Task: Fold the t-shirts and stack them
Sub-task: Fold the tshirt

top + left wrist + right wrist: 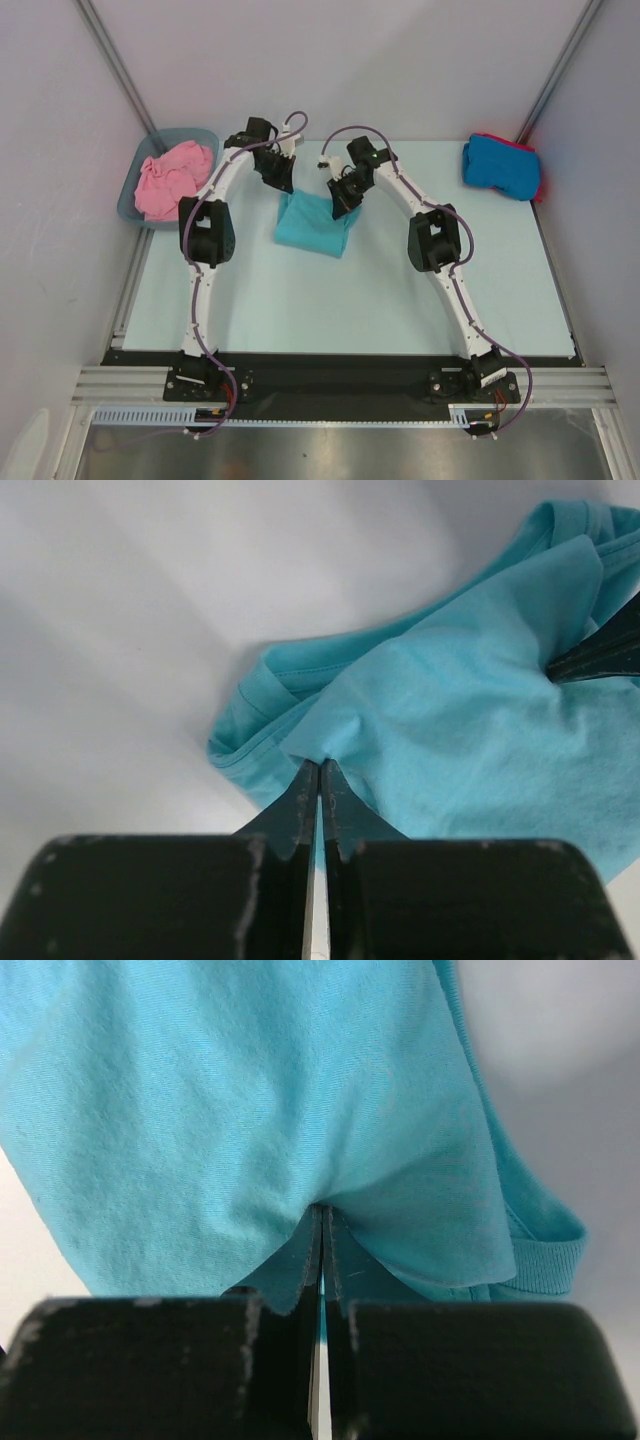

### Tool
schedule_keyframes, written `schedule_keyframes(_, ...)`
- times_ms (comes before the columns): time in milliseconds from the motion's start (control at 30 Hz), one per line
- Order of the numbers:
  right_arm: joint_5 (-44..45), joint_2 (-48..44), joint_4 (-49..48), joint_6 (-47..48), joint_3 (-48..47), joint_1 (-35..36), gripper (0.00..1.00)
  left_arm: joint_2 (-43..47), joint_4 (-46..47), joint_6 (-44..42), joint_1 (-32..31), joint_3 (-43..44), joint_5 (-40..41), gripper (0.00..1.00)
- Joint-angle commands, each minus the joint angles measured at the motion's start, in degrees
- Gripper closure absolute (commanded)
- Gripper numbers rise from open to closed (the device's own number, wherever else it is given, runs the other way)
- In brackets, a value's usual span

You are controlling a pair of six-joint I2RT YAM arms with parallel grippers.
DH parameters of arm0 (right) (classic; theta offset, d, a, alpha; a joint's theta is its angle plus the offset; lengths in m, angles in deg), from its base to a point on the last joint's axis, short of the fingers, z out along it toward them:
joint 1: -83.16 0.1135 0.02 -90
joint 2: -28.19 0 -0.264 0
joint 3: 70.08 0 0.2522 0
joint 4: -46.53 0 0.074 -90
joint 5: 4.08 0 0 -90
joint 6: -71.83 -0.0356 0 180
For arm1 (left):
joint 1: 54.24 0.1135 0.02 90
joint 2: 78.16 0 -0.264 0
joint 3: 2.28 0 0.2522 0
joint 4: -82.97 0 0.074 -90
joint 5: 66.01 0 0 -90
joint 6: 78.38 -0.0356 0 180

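A teal t-shirt [312,224] lies folded on the table, just back of the middle, held by its top edge at two spots. My left gripper [283,183] is shut on the shirt's left top corner; the left wrist view shows the cloth [470,710] pinched at the fingertips [320,764]. My right gripper [343,200] is shut on its right top corner, with teal cloth [230,1100] draped over the fingertips [322,1210]. A pink t-shirt [170,178] lies crumpled in the tub. A bright blue t-shirt [500,165] lies folded at the back right on top of a red one [538,172].
The grey-blue plastic tub [131,197] stands at the back left edge of the pale table [350,300]. Grey walls close in the left, back and right. Both arm bases sit at the near edge.
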Motion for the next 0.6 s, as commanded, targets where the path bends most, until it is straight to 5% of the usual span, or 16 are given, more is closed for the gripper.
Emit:
schedule_keyframes(0, 0.2, -2.6, 0.5, 0.6, 0.3, 1.0, 1.0, -0.2, 1.2, -2.0, 0.3, 2.6, 1.8, 0.94)
schedule_keyframes(167, 0.9, -3.0, 0.4, 0.9, 0.2, 1.1, 1.0, -0.2, 1.1, -4.1, 0.1, 2.4, 4.6, 0.61)
schedule_keyframes(367, 1.7, -5.7, -2.0, 1.0, 4.2, 1.1, 1.0, 0.1, 0.7, -8.2, -1.5, 0.4, 12.2, 0.64)
schedule_keyframes(567, 2.9, -8.3, -5.4, 1.4, 9.3, 1.7, 1.0, 2.5, -0.3, -9.3, -1.5, -1.6, 6.7, 0.54)
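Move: The t-shirt's far left corner lies about 2 cm ahead of the shut left fingertips, 2 cm to their left and some 3 cm below. The middle of the folded t-shirt is roughly 7 cm back and 6 cm to the right of those fingertips; the right gripper is about 6 cm back and 10 cm to their right. From the right hand, that corner lies some 7 cm ahead and 12 cm to the left, about level. Open the left fingers to not quite half, letting go of the small raised fold, and shift that hand about 2 cm to the left while sinking about 1 cm, towards the t-shirt's far left corner. Swing its fingers some 10 degrees closer to straight down. Keep the right gripper shut on its pinch of the t-shirt, all but still. ##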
